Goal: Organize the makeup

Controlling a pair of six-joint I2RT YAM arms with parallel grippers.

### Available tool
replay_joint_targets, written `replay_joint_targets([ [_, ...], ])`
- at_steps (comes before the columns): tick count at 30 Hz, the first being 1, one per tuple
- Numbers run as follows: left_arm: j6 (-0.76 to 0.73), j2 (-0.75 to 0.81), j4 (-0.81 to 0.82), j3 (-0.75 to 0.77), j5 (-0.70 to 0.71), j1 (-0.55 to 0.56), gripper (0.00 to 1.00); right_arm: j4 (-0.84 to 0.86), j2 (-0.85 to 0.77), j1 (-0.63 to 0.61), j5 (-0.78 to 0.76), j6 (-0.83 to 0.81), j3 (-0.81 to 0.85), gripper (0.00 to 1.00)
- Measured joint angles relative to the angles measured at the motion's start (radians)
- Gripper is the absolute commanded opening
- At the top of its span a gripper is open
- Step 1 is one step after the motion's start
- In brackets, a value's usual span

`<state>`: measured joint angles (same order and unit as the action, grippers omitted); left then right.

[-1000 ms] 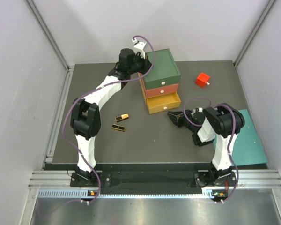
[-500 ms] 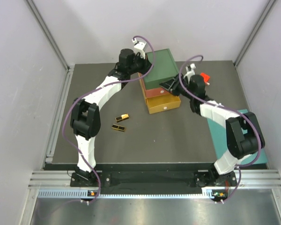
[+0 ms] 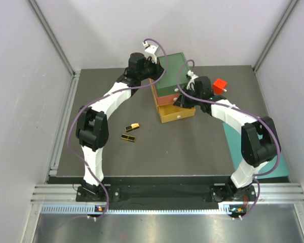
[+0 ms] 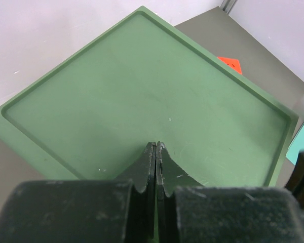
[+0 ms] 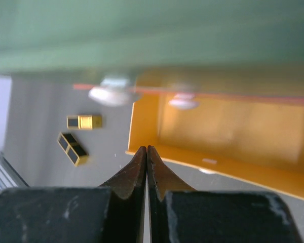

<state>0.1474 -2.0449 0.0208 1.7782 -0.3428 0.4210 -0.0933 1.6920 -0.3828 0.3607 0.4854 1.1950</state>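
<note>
Two gold-black rectangular cases lie on the dark mat left of the drawer box; the right wrist view shows them too. My left gripper rests shut and empty over the box's green top. The right gripper is shut with nothing in it, hovering at the front corner of the pulled-out yellow drawer. What I see of the drawer's inside holds nothing. No other makeup is in view.
A red cube sits right of the drawer box. A teal mat lies at the table's right edge, partly under the right arm. White walls close in the back and both sides.
The right arm rose and shifted a little beside the drawer box and its jaws closed. The left arm and both cases have not moved.
</note>
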Motion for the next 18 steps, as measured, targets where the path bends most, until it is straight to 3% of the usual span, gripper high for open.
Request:
replay_joint_targets([
  [5,0.0,0.0,0.0,0.0,0.0,0.0,0.0,-0.083,0.0,-0.094,-0.014,-0.114,0.033,0.01],
  [9,0.0,0.0,0.0,0.0,0.0,0.0,0.0,-0.152,0.01,-0.243,-0.034,-0.237,0.106,0.03],
  [15,0.008,0.0,-0.002,0.0,-0.004,-0.003,0.0,-0.228,0.064,-0.409,-0.072,-0.393,0.186,0.17],
  [16,0.008,0.0,-0.002,0.0,-0.005,-0.003,0.0,-0.242,0.078,-0.43,-0.079,-0.419,0.195,0.24],
  [18,0.007,0.0,-0.002,0.0,-0.004,-0.003,0.0,-0.269,0.101,-0.466,-0.096,-0.47,0.201,0.29],
])
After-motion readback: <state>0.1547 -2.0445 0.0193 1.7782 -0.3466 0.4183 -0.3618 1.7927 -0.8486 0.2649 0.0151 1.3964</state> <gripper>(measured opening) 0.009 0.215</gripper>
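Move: The right hand, shut and empty, hovers over the open yellow drawer, whose middle lies some 10 cm below it, 1 cm ahead and 2 cm to its right. The farther lipstick lies about 20 cm to this hand's left, 7 cm back and 14 cm below; the nearer lipstick is some 5 cm back of that one and 2 cm farther left. From the left hand on the cabinet top, the farther lipstick lies about 21 cm back, 14 cm left and 22 cm below. Heading for the two lipsticks, the right hand leaves the open yellow drawer and swings left and back in nearly equal parts, close to 20 cm in all, almost level until a small dip at the end. On the way the wrist turns roughly 40 degrees counter-clockwise and points more steeply down, and towards the end the shut fingers start to part. ##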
